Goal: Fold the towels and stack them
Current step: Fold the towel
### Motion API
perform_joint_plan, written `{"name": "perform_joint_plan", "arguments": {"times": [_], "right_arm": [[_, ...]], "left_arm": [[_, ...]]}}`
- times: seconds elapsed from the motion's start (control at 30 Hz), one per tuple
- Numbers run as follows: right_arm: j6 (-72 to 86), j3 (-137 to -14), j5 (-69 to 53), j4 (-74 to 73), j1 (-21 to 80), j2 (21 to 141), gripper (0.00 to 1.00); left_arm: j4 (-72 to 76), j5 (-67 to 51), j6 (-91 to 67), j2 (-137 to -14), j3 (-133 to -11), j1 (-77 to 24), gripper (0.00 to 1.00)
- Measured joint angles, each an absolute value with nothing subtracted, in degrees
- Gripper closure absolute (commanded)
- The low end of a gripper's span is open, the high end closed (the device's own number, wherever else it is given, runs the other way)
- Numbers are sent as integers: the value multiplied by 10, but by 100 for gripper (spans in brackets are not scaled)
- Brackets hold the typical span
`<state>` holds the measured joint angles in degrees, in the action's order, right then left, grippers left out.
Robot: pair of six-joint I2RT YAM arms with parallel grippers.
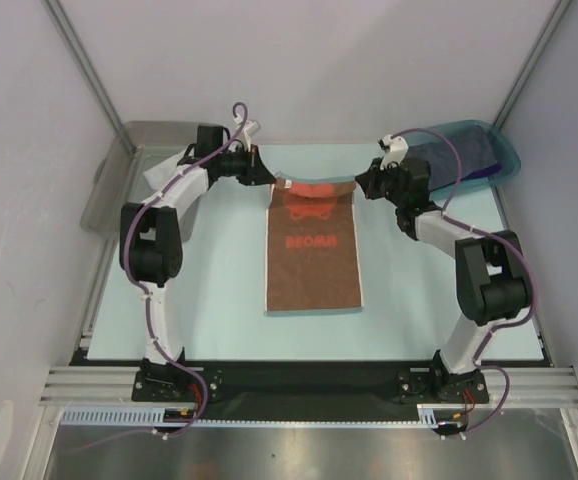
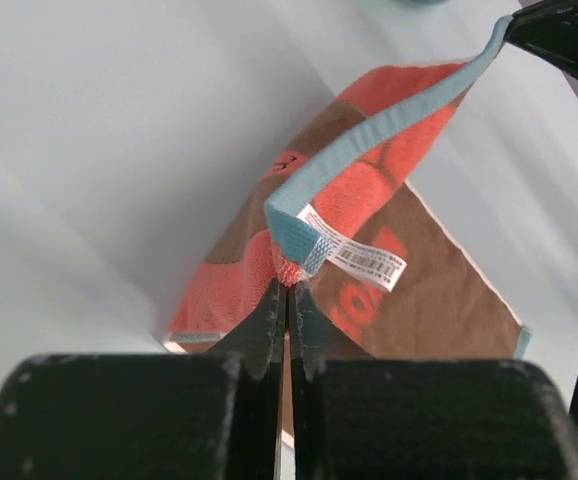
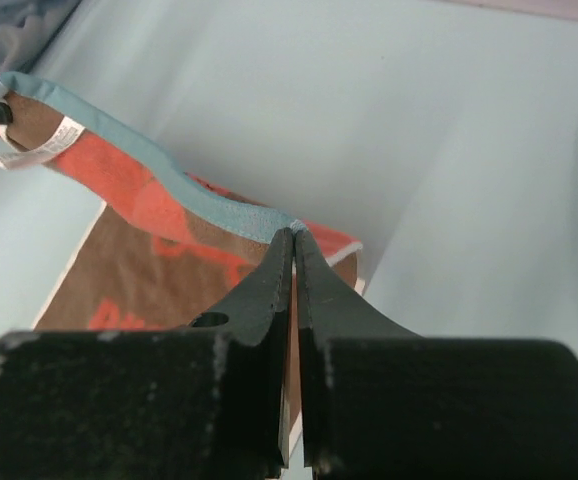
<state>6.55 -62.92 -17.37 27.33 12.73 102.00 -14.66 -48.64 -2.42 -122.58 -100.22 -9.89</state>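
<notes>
An orange-red and brown towel [image 1: 312,255] printed with "BROWN" lies lengthwise in the middle of the table. Its far end is lifted, showing the orange side. My left gripper [image 1: 274,181] is shut on the far left corner, and the left wrist view shows that gripper [image 2: 289,286] pinching the light-blue hem by a white label [image 2: 364,258]. My right gripper [image 1: 361,185] is shut on the far right corner; in its wrist view the gripper [image 3: 295,234] clamps the same blue hem [image 3: 189,195]. The hem sags between the two grippers. A dark grey-blue towel [image 1: 466,152] lies in the teal bin.
The teal translucent bin [image 1: 504,150] stands at the back right, just behind the right arm. A grey plastic bin [image 1: 119,175] sits at the back left beside the left arm. Pale walls enclose the table on three sides.
</notes>
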Motion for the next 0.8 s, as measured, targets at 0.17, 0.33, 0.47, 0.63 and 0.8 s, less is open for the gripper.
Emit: {"name": "perform_joint_plan", "arguments": {"times": [0.17,0.33,0.47,0.63,0.8], "right_arm": [[72,-552,-170,262,127,927,100],[91,-472,-166,258,132,839,100],[110,-404,-153,238,146,790,100],[131,-351,-136,186,176,732,100],[144,-332,-111,134,197,667,100]], "left_arm": [[-149,-476,0,-1120,-874,-110,100],[-143,-457,11,-1033,-773,-143,100],[-142,-427,16,-996,-705,-164,100],[-145,-372,15,-954,-636,-187,100],[-156,-336,16,-895,-594,-203,99]]}}
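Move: Both closed grippers still hold the towel's far corners up, roughly 12 to 14 cm above the table. For the left hand the matching near corner lies about 36 cm back and 2 cm left, the red lettering about 14 cm back and 12 cm right, the grey bin some 38 cm left and 4 cm ahead. For the right hand the near corner is about 36 cm back and 2 cm right, the teal bin some 34 cm right and 13 cm ahead. Back towards the robot both hands travel together, about 17 cm and slowing, carrying the pinched far edge over the lying part of the towel towards its near edge. They lift slightly at first, then dip to end some 3 cm lower, with the fingers tilting a further 10 degrees or so downward and keeping their grip. ##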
